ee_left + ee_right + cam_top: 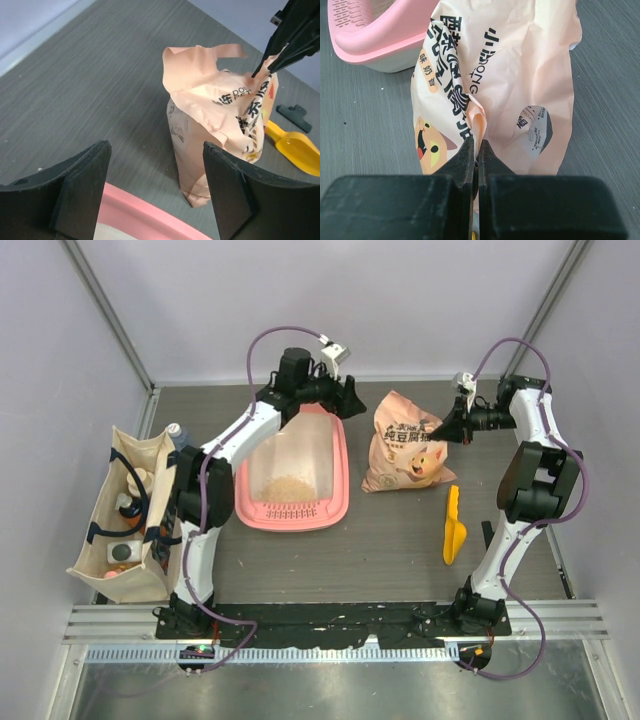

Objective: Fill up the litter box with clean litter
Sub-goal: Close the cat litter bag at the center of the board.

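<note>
The pink litter box [341, 488] lies left of centre, with a small pile of tan clean litter [290, 487] on its whitish floor. My left gripper [352, 400] hovers open over the box's far right corner. Its fingers [85, 185] stand wide apart with nothing between them, above the pink rim [140, 216]. To the right, the peach bag [405, 450] stands upright on the table. My right gripper [440, 430] is shut on a fold of the bag [520, 75] near its top, and this pinch [476, 145] shows clearly in the right wrist view. The bag [220, 125] faces the left gripper.
A yellow-orange scoop [454, 527] lies on the table right of the box, with a black clip [295, 111] near it. A beige tote bag [125, 510] with several items stands at the far left. Grey walls close in the table.
</note>
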You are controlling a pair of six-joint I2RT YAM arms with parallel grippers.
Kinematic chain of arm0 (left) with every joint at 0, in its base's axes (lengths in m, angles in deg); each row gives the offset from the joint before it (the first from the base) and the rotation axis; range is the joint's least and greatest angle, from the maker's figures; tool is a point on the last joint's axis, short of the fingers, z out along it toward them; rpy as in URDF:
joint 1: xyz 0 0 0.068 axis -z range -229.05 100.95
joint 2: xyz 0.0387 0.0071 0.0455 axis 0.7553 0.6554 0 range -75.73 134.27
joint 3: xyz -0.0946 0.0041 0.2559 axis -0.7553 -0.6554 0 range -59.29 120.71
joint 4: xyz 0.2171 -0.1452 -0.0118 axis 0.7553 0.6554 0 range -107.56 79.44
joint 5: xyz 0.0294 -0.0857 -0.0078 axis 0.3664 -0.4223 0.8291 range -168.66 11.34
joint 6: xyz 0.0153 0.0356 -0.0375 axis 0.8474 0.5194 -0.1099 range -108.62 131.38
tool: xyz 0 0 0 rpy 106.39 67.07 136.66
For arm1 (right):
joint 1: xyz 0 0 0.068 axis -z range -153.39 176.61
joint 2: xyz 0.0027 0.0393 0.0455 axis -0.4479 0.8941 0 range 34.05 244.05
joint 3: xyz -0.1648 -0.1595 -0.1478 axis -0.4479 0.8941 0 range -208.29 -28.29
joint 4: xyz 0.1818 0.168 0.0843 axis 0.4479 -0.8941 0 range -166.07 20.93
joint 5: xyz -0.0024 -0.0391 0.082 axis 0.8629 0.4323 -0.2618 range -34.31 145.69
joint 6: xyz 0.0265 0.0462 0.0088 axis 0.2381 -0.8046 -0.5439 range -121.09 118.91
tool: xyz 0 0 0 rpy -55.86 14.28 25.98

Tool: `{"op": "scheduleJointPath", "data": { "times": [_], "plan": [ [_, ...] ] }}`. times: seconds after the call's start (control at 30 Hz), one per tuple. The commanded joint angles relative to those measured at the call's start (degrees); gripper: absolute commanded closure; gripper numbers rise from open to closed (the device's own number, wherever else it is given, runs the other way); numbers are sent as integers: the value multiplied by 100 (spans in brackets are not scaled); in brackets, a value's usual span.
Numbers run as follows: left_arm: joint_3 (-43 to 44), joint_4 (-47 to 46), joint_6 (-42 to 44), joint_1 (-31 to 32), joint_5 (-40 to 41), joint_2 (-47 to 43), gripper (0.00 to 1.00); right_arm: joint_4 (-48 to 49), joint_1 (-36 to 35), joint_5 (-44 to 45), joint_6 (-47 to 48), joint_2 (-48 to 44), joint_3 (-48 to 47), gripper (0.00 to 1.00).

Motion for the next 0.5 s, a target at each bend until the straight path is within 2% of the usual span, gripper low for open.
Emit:
{"op": "scheduleJointPath", "data": {
  "times": [0.0,0.1,0.13,0.27,0.47],
  "plan": [
    [32,-411,-1071,150,-862,39,27,-1015,119,-295,-370,-480,-539,98],
    [-11,-517,-1072,220,-1514,84,28,-1015,119,-260,-466,-454,-627,98],
    [15,-377,-715,256,-1523,84,28,-1015,127,-251,-493,-462,-653,98],
    [33,143,8,361,-1111,84,33,-1015,127,-198,-546,-454,-697,98],
    [156,301,334,388,-847,347,41,-1015,119,-172,-572,-462,-645,98]
  ]
}}
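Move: The litter bag's middle lies about 14 cm to the right of the left hand, 8 cm back and some 12 cm below it; the pink litter box sits roughly 14 cm back and 18 cm left of that hand, 18 cm down. The right hand still pinches the bag's gathered right edge, with its middle 7 cm left, 2 cm back and 8 cm lower. The yellow scoop lies about 23 cm back and 7 cm right of the right hand. Left hand swings 7–8 cm back and right towards the bag, half-closing, turning 15 degrees clockwise; right keeps its pinch. ##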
